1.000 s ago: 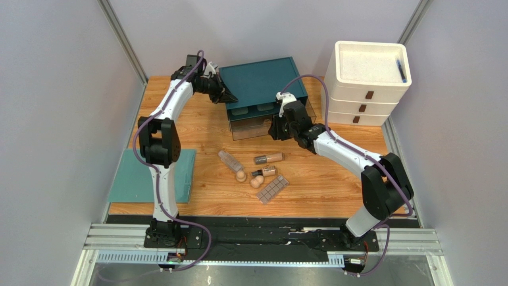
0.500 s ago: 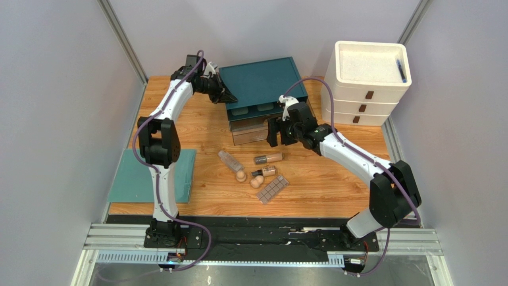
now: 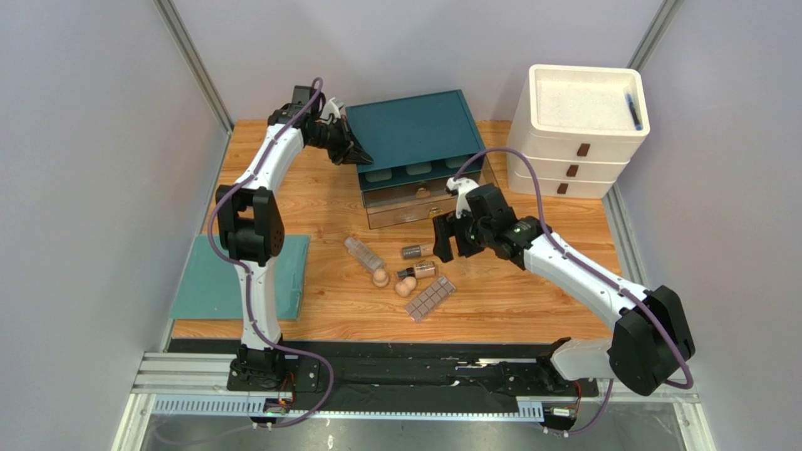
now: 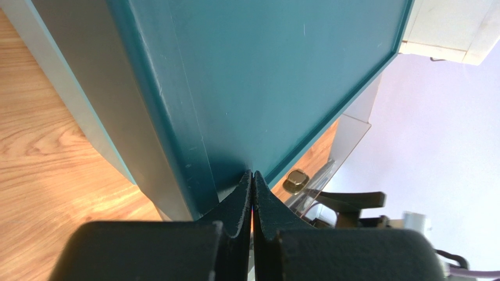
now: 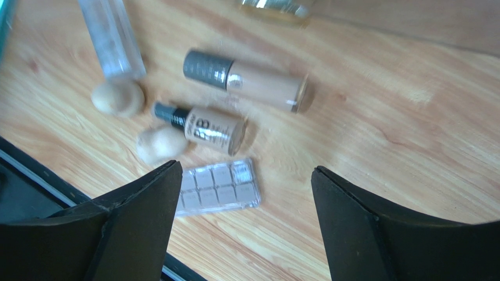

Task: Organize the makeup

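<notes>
The makeup lies loose on the wooden table: a clear bottle (image 3: 361, 253) (image 5: 113, 36), a beige tube (image 3: 412, 252) (image 5: 253, 80), a second tube (image 3: 420, 271) (image 5: 208, 127), two egg-shaped sponges (image 3: 380, 277) (image 3: 405, 287) and a flat palette (image 3: 431, 298) (image 5: 218, 187). My right gripper (image 3: 454, 246) (image 5: 246, 171) hangs open just right of the tubes, nothing between its fingers. My left gripper (image 3: 356, 150) (image 4: 252, 177) is shut, its tips against the front left corner of the teal organizer (image 3: 414, 127) (image 4: 264, 70).
A clear drawer (image 3: 424, 205) with a gold knob (image 4: 296, 180) sticks out of the organizer's front. A white drawer unit (image 3: 574, 155) stands at the back right with a blue pen (image 3: 633, 108) on top. A teal mat (image 3: 216, 282) lies at the left edge.
My right gripper has opened wide and drawn back from the drawer front toward the tubes. The left arm has not moved.
</notes>
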You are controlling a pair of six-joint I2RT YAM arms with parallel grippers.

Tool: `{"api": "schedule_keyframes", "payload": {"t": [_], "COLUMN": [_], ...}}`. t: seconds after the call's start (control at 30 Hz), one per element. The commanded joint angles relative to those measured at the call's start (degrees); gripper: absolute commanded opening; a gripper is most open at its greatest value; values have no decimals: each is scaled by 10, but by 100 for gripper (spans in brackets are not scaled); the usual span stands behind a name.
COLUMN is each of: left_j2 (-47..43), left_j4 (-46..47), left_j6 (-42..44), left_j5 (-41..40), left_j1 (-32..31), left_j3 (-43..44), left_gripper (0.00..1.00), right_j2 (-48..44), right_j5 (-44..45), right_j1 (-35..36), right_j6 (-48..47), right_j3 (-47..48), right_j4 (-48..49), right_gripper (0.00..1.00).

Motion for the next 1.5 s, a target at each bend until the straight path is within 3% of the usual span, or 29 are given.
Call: {"api": "schedule_keyframes", "payload": {"t": [0.0,0.2,0.43,0.63,1.0,1.23,1.47], "left_j2": [-32,-41,-42,-41,-43,-39,-37], "left_j4": [-35,-33,-32,-39,-42,-42,-40], "left_j6": [33,41,46,56,58,57,57], "left_j5": [-16,-17,-15,-17,-17,-15,-15], "left_j1": [0,0,0,1,4,4,4], "left_j3": [9,-14,-31,-37,-45,-46,-51], "left_gripper": [0,0,0,0,0,0,0], "right_j2": [-9,-11,63,130,140,172,202], "right_j5": [1,2,11,13,39,4,-49], "right_j1": [37,69,102,117,116,116,116], "right_j6": [-84,-139,-193,-226,-248,-257,-245], "right_j3": [-28,-75,-66,-37,-20,12,36], "right_j4": [-3,76,128,136,151,144,120], "right_gripper": [84,83,82,81,79,77,61]}}
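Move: The BB cream bottle lies about 7 cm to the right hand's left, 1 cm back and 11 cm below. From that hand, the foundation tube is some 4 cm ahead and 5 cm left; the sponge about 5 cm back and 9 cm left; and the palette about 7 cm back and 4 cm left, all at table height. From the left hand, the bottle is roughly 21 cm back, 10 cm right and 16 cm lower. Down and back first, then leftward, the right hand sinks nearly 10 cm towards the BB cream bottle. It then eases up about 2 cm while coming forward and left, and dips slightly at the end. Its wrist turns some 30 degrees counter-clockwise and the wide fingers begin closing around the bottle. The left hand's shut tips stay by the teal box's near left corner, drawing back slightly. ##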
